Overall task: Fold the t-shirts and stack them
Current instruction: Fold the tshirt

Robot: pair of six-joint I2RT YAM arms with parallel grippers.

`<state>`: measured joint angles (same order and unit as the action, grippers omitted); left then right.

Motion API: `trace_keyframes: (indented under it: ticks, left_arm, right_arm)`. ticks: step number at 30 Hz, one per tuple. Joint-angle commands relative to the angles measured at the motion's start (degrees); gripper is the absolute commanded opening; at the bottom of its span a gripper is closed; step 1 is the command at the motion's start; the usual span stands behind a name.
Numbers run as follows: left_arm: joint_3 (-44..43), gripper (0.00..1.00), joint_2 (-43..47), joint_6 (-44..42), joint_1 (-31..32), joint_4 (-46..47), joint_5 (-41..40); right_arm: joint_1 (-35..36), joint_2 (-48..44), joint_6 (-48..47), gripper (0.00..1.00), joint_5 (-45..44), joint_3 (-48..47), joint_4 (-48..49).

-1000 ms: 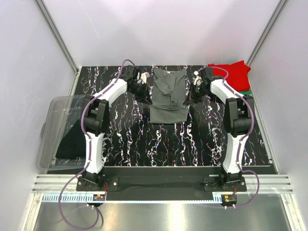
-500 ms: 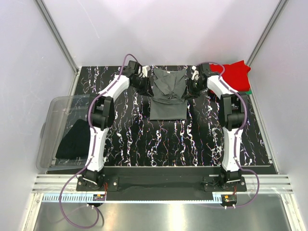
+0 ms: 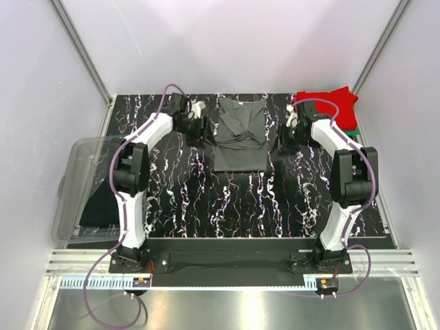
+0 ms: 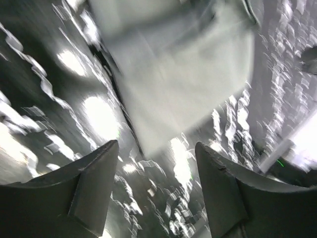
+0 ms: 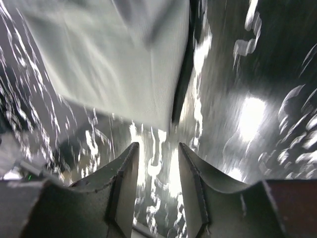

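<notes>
A dark grey t-shirt (image 3: 239, 134) lies folded into a narrow rectangle at the back middle of the table, also seen in the left wrist view (image 4: 188, 64) and the right wrist view (image 5: 114, 59). My left gripper (image 3: 194, 127) (image 4: 156, 145) hovers just left of it, open, with only tabletop between its fingers. Just right of the shirt my right gripper (image 3: 285, 141) (image 5: 158, 145) is open and holds nothing. A red t-shirt (image 3: 330, 103) sits at the back right corner with a green t-shirt (image 3: 352, 129) edge showing under it. A black t-shirt (image 3: 103, 199) lies in the tub.
A clear plastic tub (image 3: 75, 165) stands on the table at its left edge. The black marbled table (image 3: 234, 206) spreads in front of the grey shirt. White walls and metal frame posts close in the back and sides.
Both grippers opened and let go of the grey shirt's sides. Both then drew outward away from it, the left to the left and the right to the right.
</notes>
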<state>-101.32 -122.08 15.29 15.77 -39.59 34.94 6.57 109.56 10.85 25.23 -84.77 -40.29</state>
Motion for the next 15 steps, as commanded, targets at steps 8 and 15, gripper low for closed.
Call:
trace_keyframes:
  ticks: [8,15]
  left_arm:
    - [13.07,0.66,-0.26,8.35,-0.30,5.57,11.82]
    - [14.66,0.66,-1.84,11.08,0.58,7.51,12.78]
  right_arm:
    - [0.29,3.81,4.88,0.42,7.46,8.57,1.97]
    - [0.99,8.65,6.37,0.43,8.52,4.88,2.94]
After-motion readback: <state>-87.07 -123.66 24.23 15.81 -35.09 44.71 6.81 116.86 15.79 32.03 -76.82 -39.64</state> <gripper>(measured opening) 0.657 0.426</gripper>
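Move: The t-shirt's near left corner lies about 8 cm back, 2 cm right and some 10 cm below the left hand. From the right hand, the near right corner is about 6 cm back, 2 cm left and 8 cm below. The fold ridge across the t-shirt has its middle 9 cm right and 1 cm ahead of the left hand; the red pile stands some 15 cm right and 17 cm ahead of the right hand. Swing both open grippers back along the t-shirt's sides and down to its near corners, the left about 6 cm back and nearly as far down, the right slightly less back but some 7 cm down, easing left late. Tip both sets of fingers about 20 degrees back towards the base, keep them open, and ease off beside the corners. ##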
